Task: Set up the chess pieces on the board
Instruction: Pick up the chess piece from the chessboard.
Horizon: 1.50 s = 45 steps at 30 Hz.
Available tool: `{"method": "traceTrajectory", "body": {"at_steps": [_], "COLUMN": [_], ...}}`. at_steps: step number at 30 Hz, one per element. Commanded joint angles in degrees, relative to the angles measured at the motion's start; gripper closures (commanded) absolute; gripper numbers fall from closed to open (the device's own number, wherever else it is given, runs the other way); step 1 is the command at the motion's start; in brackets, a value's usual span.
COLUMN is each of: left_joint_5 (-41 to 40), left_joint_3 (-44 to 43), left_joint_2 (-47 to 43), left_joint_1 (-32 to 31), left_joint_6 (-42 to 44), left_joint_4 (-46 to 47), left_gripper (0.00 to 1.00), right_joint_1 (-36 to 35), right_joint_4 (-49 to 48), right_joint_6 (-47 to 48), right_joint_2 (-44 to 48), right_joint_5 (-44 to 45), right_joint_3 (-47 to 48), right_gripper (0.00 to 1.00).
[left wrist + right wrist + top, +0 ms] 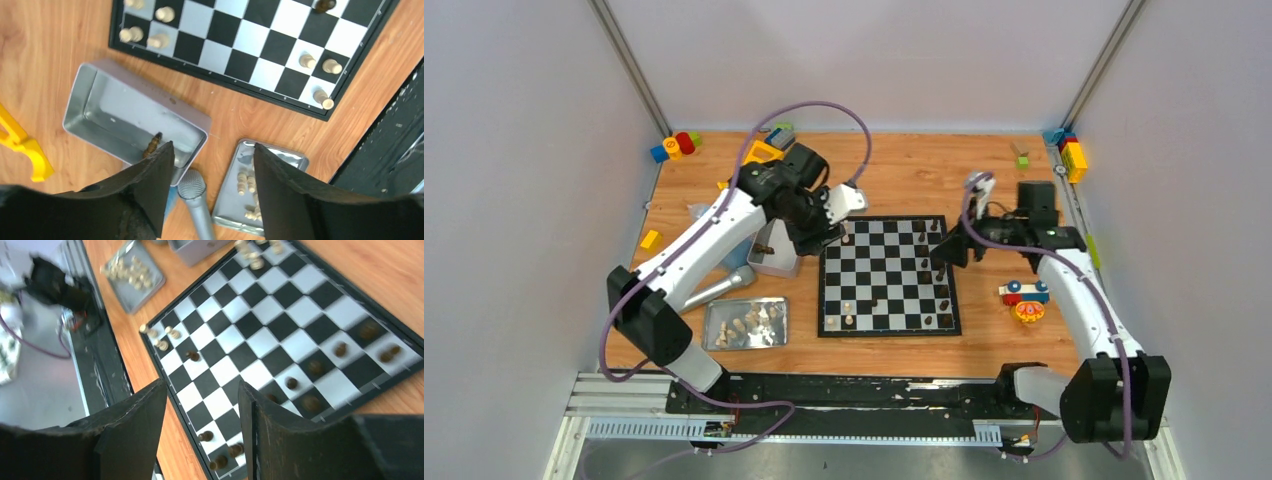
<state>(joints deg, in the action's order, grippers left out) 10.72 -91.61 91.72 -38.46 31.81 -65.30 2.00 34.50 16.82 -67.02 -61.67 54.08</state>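
Note:
The board [894, 265] lies mid-table with a few chess pieces on it. Cream pieces [840, 321] stand at its near-left corner, dark ones [938, 320] along its right side. My left gripper [814, 238] hangs open and empty by the board's far-left corner, above a pale box [95, 107] that holds one dark piece [152, 142]. In the left wrist view the gripper [212, 147] frames wood, with cream pieces [322, 65] on the board [260, 40]. My right gripper [949, 250] is open and empty above the board's right edge [265, 310], over dark pieces [240, 447].
A flat metal tray [714, 340] of several cream pieces [245, 182] sits left of the board, beside a grey microphone [719, 288]. Toy blocks [679, 145] lie at the far corners, a toy car [1024, 298] right of the board, a yellow block [22, 145] near the box.

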Motion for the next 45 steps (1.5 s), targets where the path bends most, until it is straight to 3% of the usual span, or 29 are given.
{"method": "traceTrajectory", "body": {"at_steps": [1, 7, 15, 21, 31, 41, 45], "left_joint_5": [6.42, 5.64, 5.47, 6.15, 6.38, 6.41, 6.19], "left_joint_3": [4.22, 7.54, 9.57, 9.31, 9.18, 8.88, 8.54], "left_joint_2": [-5.72, -12.54, -16.10, -16.48, -16.76, -16.52, -16.25], "left_joint_1": [6.62, 14.02, 16.65, 16.70, 16.75, 16.75, 16.75], "left_joint_6": [-4.47, -7.01, -7.30, -7.14, -6.85, -6.68, -6.62], "left_joint_4": [6.18, 9.40, 10.61, 10.35, 10.08, 9.98, 9.80], "left_gripper": [0.30, 0.18, 0.11, 0.09, 0.07, 0.07, 0.07], "right_joint_1": [-15.76, -32.29, -42.05, -45.13, -46.38, -46.43, -45.45], "right_joint_4": [1.30, 1.27, 1.87, 1.97, 2.39, 3.56, 5.09], "right_joint_6": [7.90, 9.77, 11.30, 11.63, 11.82, 12.19, 13.01], "right_joint_2": [-1.28, -10.86, -23.61, -27.69, -29.70, -27.73, -24.75], "right_joint_5": [15.34, 26.12, 34.51, 37.07, 38.33, 39.74, 41.60], "right_joint_3": [2.01, 4.62, 9.76, 11.25, 11.48, 11.92, 11.21], "right_gripper": [0.44, 0.44, 0.43, 0.47, 0.65, 0.93, 0.97]}}
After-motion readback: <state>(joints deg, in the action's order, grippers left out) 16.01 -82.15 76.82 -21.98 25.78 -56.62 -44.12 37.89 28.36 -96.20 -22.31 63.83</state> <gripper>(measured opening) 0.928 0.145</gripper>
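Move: The dark chess piece I'm after stands alone on the board, about 13 cm to the left of my right hand, 5 cm back and 16 cm down. The nearest light pawn is some 5 cm farther left of it and 1 cm farther back. Nearer my way, a dark pawn stands roughly 4 cm left of my right hand, level with it and 16 cm down. From my left hand, the lone piece lies about 12 cm right, 6 cm back, 14 cm down. I swing my right hand down and to the left over the board, with a little draw back, about 16 cm down and 13 cm across, tipping its fingers some 40 degrees or more towards the board. Once down at the lone dark piece, I close them and pinch its upper part. Meanwhile my left hand backs off about 7 cm left and 4 cm up, away from the piece, opens wide and stops. ##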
